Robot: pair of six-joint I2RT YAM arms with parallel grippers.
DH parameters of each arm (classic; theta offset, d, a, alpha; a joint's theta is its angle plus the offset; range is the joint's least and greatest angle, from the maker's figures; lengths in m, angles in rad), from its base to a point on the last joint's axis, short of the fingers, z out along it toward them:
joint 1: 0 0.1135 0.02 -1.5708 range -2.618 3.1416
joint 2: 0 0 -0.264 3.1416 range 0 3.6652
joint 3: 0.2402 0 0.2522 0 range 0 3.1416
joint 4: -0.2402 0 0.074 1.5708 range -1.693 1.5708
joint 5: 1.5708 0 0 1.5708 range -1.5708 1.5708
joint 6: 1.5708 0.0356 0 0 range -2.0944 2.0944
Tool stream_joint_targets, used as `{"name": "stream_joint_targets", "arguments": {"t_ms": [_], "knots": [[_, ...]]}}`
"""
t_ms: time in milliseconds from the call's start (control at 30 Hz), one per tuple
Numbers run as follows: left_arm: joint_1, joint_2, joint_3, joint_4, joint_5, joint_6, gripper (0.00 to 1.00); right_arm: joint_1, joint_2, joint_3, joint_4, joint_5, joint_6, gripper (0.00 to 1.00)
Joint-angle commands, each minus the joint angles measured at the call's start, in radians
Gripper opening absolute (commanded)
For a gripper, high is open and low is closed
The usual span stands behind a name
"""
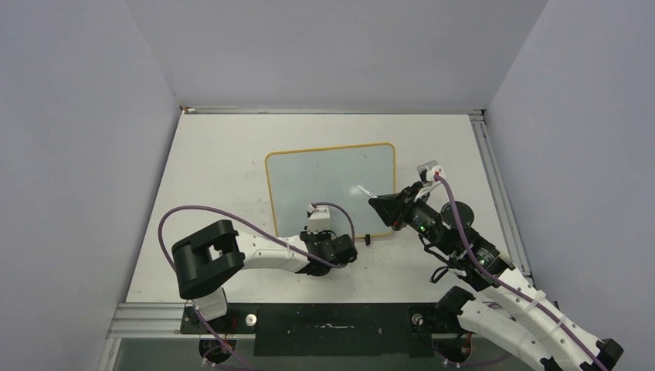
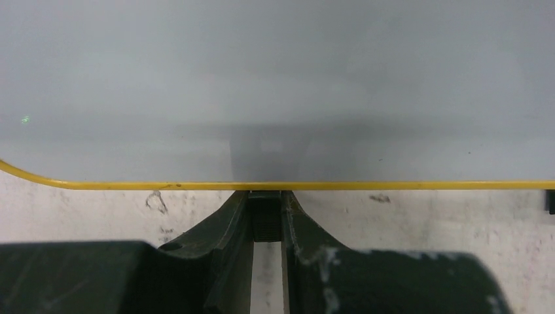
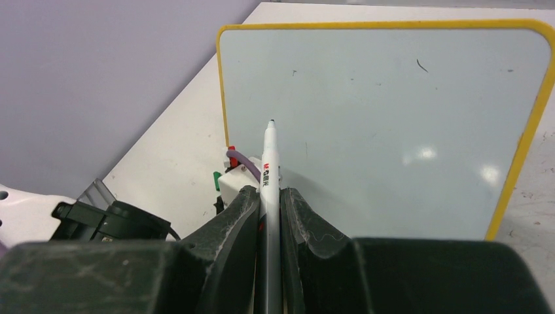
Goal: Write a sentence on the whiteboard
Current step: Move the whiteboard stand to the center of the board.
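Note:
The whiteboard [image 1: 332, 185] stands upright mid-table, yellow-framed, and fills the left wrist view [image 2: 275, 85]. No sentence shows on it; its surface [image 3: 393, 131] carries only faint specks. My left gripper [image 1: 317, 232] sits at the board's bottom edge, shut [image 2: 265, 196] on a small black clip foot [image 2: 265, 219]. From the right, my right gripper [image 1: 384, 205] reaches toward the board, shut [image 3: 268, 196] on a white marker [image 3: 269, 163]. The marker [image 1: 363, 190] points its dark tip at the board's middle; I cannot tell whether the tip touches.
A second black clip foot [image 1: 369, 239] sticks out of the board's bottom edge further right [image 2: 550, 201]. Grey walls enclose the table on three sides. A metal rail [image 1: 494, 185] runs along the right edge.

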Motion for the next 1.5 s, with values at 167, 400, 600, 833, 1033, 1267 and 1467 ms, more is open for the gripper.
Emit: {"name": "stream_joint_targets", "arguments": {"t_ms": [167, 400, 600, 833, 1033, 1267, 1467], "knots": [[-0.078, -0.027, 0.069, -0.122, 0.048, -0.023, 0.32, 0.002, -0.025, 0.012, 0.048, -0.01, 0.014, 0.05], [-0.125, -0.125, 0.036, -0.122, 0.099, 0.006, 0.48, 0.001, -0.029, 0.022, 0.038, 0.001, 0.001, 0.05], [-0.137, -0.295, -0.026, -0.125, 0.153, 0.045, 0.53, 0.001, -0.034, 0.026, 0.03, 0.013, -0.017, 0.05], [-0.126, -0.509, -0.031, -0.181, 0.167, 0.113, 0.65, 0.002, -0.044, 0.022, 0.025, 0.031, -0.022, 0.05], [0.044, -0.672, -0.011, -0.191, 0.328, 0.28, 0.75, 0.002, -0.037, 0.022, 0.028, 0.032, -0.027, 0.05], [0.46, -0.817, 0.049, -0.133, 0.663, 0.606, 0.82, 0.003, -0.031, 0.016, 0.037, 0.035, -0.023, 0.05], [0.774, -0.748, 0.077, -0.031, 0.983, 0.761, 0.82, 0.003, -0.016, 0.011, 0.057, 0.032, -0.006, 0.05]]}}
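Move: Between the left fingertips is the whiteboard's left black foot, at its near edge; the board's middle lies about 17 cm ahead of that hand and 5 cm to its right. The right black foot is some 16 cm to the hand's right and level with it; the green cap lies roughly 20 cm to its left. From the right hand, the held left foot is about 15 cm to the left and 27 cm below, barely farther out. Dragging the whiteboard by its left foot, the left hand goes on back and slightly right for about 3 cm, then opens and lets go. It backs off some 4 cm more, rises steeply, and swings left and forward while still climbing, ending about 20 cm higher over the board's left side, fingers wide, right side rolled up about 25 degrees. ##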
